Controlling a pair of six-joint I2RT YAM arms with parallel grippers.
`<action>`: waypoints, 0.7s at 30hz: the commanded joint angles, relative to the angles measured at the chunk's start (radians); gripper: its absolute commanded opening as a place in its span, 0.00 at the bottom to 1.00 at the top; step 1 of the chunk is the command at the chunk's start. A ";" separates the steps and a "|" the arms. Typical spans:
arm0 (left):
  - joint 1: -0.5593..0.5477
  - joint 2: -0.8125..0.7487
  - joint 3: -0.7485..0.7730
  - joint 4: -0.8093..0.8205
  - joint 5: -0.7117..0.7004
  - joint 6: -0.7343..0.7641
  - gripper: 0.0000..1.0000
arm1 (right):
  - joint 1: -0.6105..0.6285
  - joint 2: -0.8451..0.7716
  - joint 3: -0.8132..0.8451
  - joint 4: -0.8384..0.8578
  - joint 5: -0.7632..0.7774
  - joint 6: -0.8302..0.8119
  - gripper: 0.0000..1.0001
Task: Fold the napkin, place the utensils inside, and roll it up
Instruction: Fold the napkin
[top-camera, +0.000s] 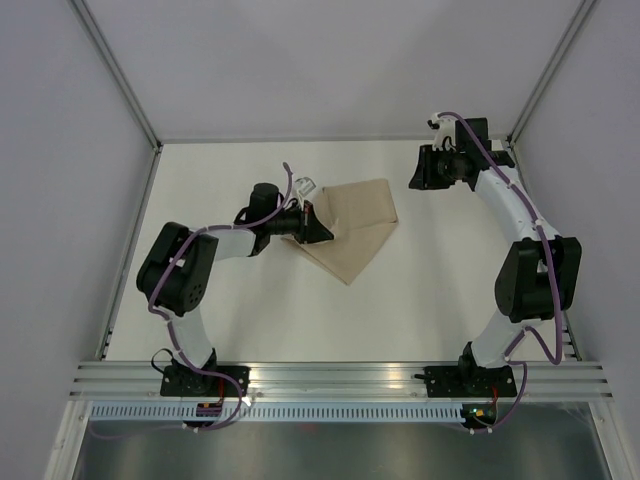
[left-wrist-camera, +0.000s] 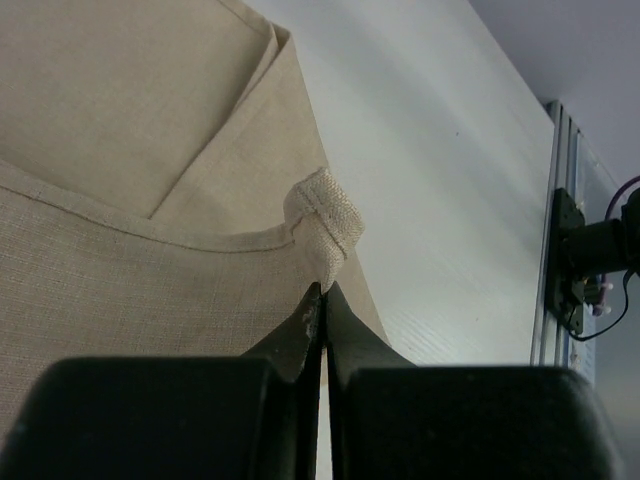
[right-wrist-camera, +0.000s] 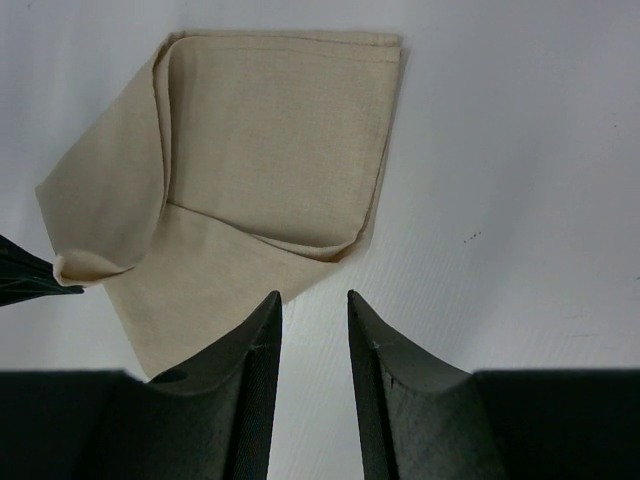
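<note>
The beige napkin (top-camera: 360, 225) lies partly folded on the white table, with one flap doubled over the rest. My left gripper (top-camera: 330, 232) is shut on a corner at the napkin's left side. In the left wrist view the pinched corner curls up just above the closed tips of the left gripper (left-wrist-camera: 325, 288), and the napkin (left-wrist-camera: 150, 130) spreads out beyond them. My right gripper (top-camera: 412, 172) hovers off the napkin's far right, apart from it. The right wrist view shows the right gripper (right-wrist-camera: 313, 295) open and empty, just short of the napkin (right-wrist-camera: 270, 130). The utensils are out of view.
Grey walls enclose the table (top-camera: 250, 310) on the left, back and right. An aluminium rail (top-camera: 340, 375) with both arm bases runs along the near edge. The right arm's base (left-wrist-camera: 590, 250) shows at the table edge in the left wrist view.
</note>
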 joint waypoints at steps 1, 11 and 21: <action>-0.044 0.012 0.027 -0.100 -0.030 0.160 0.02 | 0.016 0.007 0.012 -0.005 0.018 -0.003 0.39; -0.131 0.013 0.029 -0.209 -0.112 0.252 0.02 | 0.033 0.014 0.013 -0.007 0.031 -0.010 0.39; -0.191 -0.039 -0.005 -0.249 -0.204 0.300 0.02 | 0.050 0.028 0.016 -0.005 0.049 -0.014 0.39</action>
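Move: The left hand already holds the napkin's left corner. The napkin's near point, towards which it is taken, lies about 11 cm back, 5 cm right and 8 cm below. The napkin's right corner is some 5 cm ahead and 16 cm right, its far-right corner about 14 cm ahead and 14 cm right. From the right hand, the near point lies roughly 22 cm back, 15 cm left and 15 cm below. Still pinching the corner, the left hand sinks 5 cm while drawing back 5 cm and rightward towards the near point. ##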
